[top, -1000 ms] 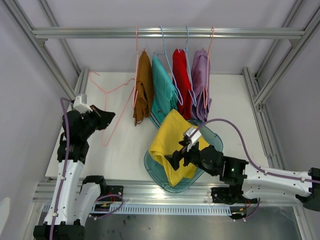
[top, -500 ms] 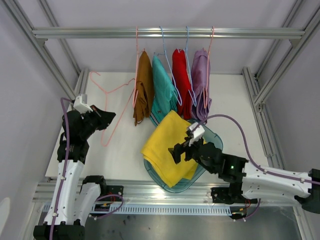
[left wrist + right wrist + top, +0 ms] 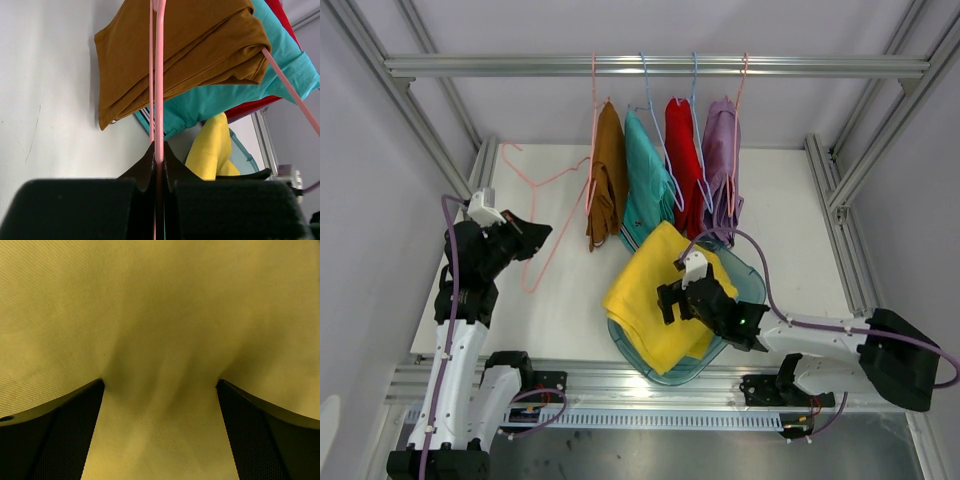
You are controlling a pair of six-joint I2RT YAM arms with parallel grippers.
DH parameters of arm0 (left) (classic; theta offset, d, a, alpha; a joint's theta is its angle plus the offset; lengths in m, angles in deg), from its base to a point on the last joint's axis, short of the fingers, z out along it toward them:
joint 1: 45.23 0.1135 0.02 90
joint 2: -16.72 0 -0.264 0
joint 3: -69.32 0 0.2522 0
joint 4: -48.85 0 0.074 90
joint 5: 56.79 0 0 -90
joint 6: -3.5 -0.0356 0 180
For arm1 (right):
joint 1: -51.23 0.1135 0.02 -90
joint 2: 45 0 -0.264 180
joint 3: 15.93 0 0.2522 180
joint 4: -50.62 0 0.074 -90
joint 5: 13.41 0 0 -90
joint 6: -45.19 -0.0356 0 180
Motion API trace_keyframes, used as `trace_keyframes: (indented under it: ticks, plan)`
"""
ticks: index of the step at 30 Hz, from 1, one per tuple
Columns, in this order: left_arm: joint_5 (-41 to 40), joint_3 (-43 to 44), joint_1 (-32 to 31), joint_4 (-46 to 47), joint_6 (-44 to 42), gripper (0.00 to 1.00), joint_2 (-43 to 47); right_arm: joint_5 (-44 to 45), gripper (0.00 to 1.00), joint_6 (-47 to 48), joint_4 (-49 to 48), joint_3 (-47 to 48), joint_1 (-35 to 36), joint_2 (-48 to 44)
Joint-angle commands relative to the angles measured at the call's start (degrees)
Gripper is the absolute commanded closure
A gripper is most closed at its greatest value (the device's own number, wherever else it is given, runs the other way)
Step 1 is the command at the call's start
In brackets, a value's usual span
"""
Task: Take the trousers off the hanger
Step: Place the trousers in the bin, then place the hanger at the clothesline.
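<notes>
The yellow trousers [image 3: 652, 292] lie folded over a teal basin [image 3: 752, 280] near the table's front. My right gripper [image 3: 670, 297] is open and presses down on them; in the right wrist view its two fingertips [image 3: 80, 405] stand wide apart on the yellow cloth [image 3: 160, 330]. Brown [image 3: 608, 170], teal [image 3: 646, 180], red [image 3: 684, 160] and lilac [image 3: 722, 165] trousers hang on hangers from the rail [image 3: 520, 65]. My left gripper [image 3: 532, 232] is shut on an empty pink hanger [image 3: 535, 200]; the left wrist view shows its wire [image 3: 159, 100] clamped between the jaws, brown trousers [image 3: 175, 55] behind.
Aluminium frame posts [image 3: 840, 190] stand on both sides of the white table [image 3: 560, 310]. The pink hanger leans over the table's left part. The right arm's purple cable [image 3: 780, 310] loops above the basin.
My right gripper has moved left and forward over the yellow trousers, and the cloth has spread out towards the left. The left arm and hanger have not moved.
</notes>
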Motion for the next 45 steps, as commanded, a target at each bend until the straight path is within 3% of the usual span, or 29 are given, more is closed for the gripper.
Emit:
trace_keyframes:
  ticks: [1,9,20,27,34,41,45]
  plan:
    - [1.51,0.85,0.13,2.95,-0.67,0.99,0.26,-2.85,0.00,-2.37,-8.96,-1.99,-0.83,4.38]
    - [1.96,0.76,0.05,3.12,-0.58,1.00,0.35,-3.91,0.00,-4.57,-11.53,-2.52,-1.36,8.96]
    - [0.12,1.20,-0.40,2.07,-1.72,0.99,1.31,5.57,0.00,-3.25,14.47,12.67,2.24,-5.27]
    - [-4.97,2.79,-4.43,0.14,-5.23,1.00,5.26,7.69,0.00,-1.49,17.22,14.10,2.86,-14.15]
    - [-15.96,7.43,-8.83,-4.87,-9.37,0.99,5.53,6.38,0.00,-0.44,7.92,6.28,2.07,-20.84]
    - [-22.48,16.48,-13.92,-9.27,-9.90,1.00,1.14,3.82,0.01,0.89,-0.95,8.64,-4.95,-12.15]
    - [-26.78,23.34,-17.71,-12.07,-11.21,0.99,-3.16,0.41,0.01,-3.94,-8.43,2.69,-9.25,-10.55]
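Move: The yellow trousers lie heaped in the bin right under the right hand, their middle about 4 cm below its fingers, 2 cm farther out and 1 cm to the left. The bin's middle is some 4 cm to its right, 1 cm back and 7 cm down; the hanging teal trousers are about 18 cm ahead, 4 cm left and 8 cm up. From the left hand, the yellow trousers are roughly 8 cm back, 27 cm right and 20 cm below. Down first: the right hand, fingers kept wide open, sinks about 3 cm more towards the yellow trousers, then climbs quickly some 17 cm off them, tilting its fingers up and its left side up. It then reaches about 5 cm forward over their far part, sinking a little again. Late on, the left hand, still pinching the emptied pink hanger, lifts it about 8 cm, rolling its left side up. ##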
